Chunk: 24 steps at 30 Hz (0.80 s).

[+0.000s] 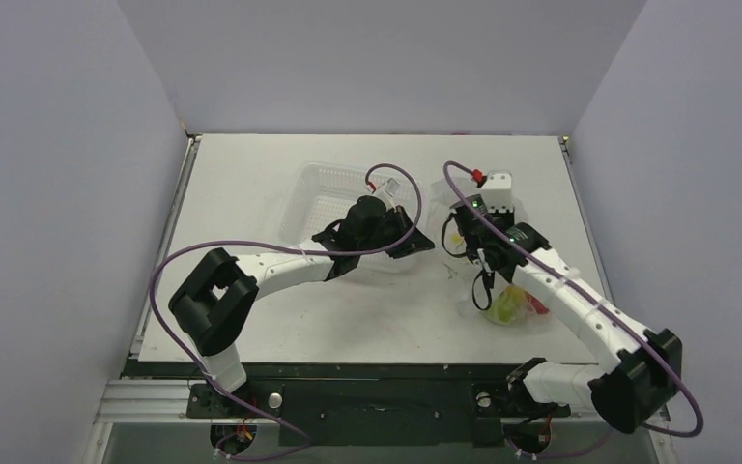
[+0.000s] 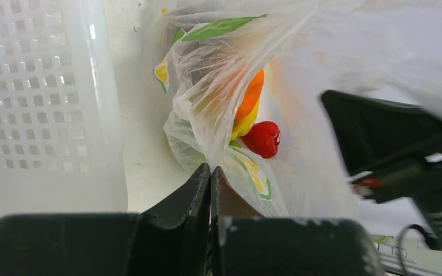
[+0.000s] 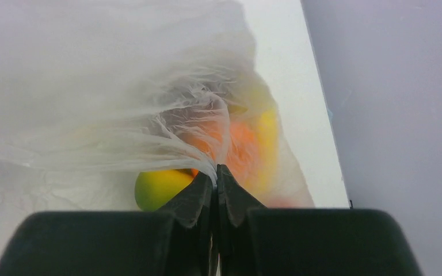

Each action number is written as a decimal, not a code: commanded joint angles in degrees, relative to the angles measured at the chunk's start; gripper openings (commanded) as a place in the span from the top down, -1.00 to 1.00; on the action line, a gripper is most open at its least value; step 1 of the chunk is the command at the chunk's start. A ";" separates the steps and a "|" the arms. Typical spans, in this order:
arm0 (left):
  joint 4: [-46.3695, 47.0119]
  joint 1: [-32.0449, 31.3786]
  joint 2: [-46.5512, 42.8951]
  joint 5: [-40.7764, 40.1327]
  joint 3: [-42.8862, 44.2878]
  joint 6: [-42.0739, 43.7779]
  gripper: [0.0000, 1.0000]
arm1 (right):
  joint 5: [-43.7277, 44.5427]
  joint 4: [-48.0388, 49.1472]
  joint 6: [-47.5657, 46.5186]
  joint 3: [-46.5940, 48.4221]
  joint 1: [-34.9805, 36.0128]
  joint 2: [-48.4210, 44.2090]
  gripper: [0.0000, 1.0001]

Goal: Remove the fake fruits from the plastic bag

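Note:
The clear plastic bag (image 1: 470, 302) lies at the right of the table with fake fruits (image 1: 508, 304) inside. My left gripper (image 1: 425, 242) is shut on a bunched fold of the bag (image 2: 230, 75); beyond its tips (image 2: 210, 168) I see an orange fruit (image 2: 252, 92), a yellow one (image 2: 243, 125) and a small red fruit (image 2: 263, 139). My right gripper (image 1: 481, 280) is shut on another fold of the bag (image 3: 121, 115). Past its tips (image 3: 215, 171) lie a green-yellow fruit (image 3: 160, 187) and, blurred through the film, an orange fruit (image 3: 242, 144). Banana and grapes do not show.
The white perforated basket (image 1: 328, 193) stands behind my left arm and fills the left of the left wrist view (image 2: 34, 103). The right arm's dark body (image 2: 391, 144) is close on the right there. The table's right edge (image 3: 322, 115) and the wall are near the bag.

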 commanded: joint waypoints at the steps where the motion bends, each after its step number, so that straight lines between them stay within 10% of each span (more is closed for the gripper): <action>1: -1.02 0.05 -2.58 -0.77 -0.39 2.11 1.00 | -2.23 4.95 -3.11 1.04 -4.32 -12.36 1.00; 9: -2.67 0.64 -4.29 -1.98 -3.18 4.65 1.00 | -39.44 4.68 -1.40 8.65 -24.48 -18.74 1.00; 24: -5.49 0.19 -0.45 1.49 2.89 6.73 1.00 | -29.48 -9.97 -2.57 44.36 -29.20 -0.96 1.00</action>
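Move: Both grippers already pinch the bag. The fruit cluster inside it lies about 7 cm back from the right hand, 5 cm to its right and some 10 cm below; in it, the green fruit is about 12 cm back and 4 cm right of that hand, the red fruit about 12 cm back and 11 cm right. From the left hand the cluster is roughly 20 cm right, 6 cm back and 10 cm below, with the basket's middle some 19 cm left and 14 cm ahead. Keep the right gripper shut on the bag and haul it up quickly by about 19 cm, away from the fruits, drawing it some 5 cm right early on and easing a little forward at the end; roll its left side up about 30 degrees and tip the fingers upward. Keep the left gripper pinched on its part of the bag, letting it sink about 3 cm and slip slightly left, towards the basket. ##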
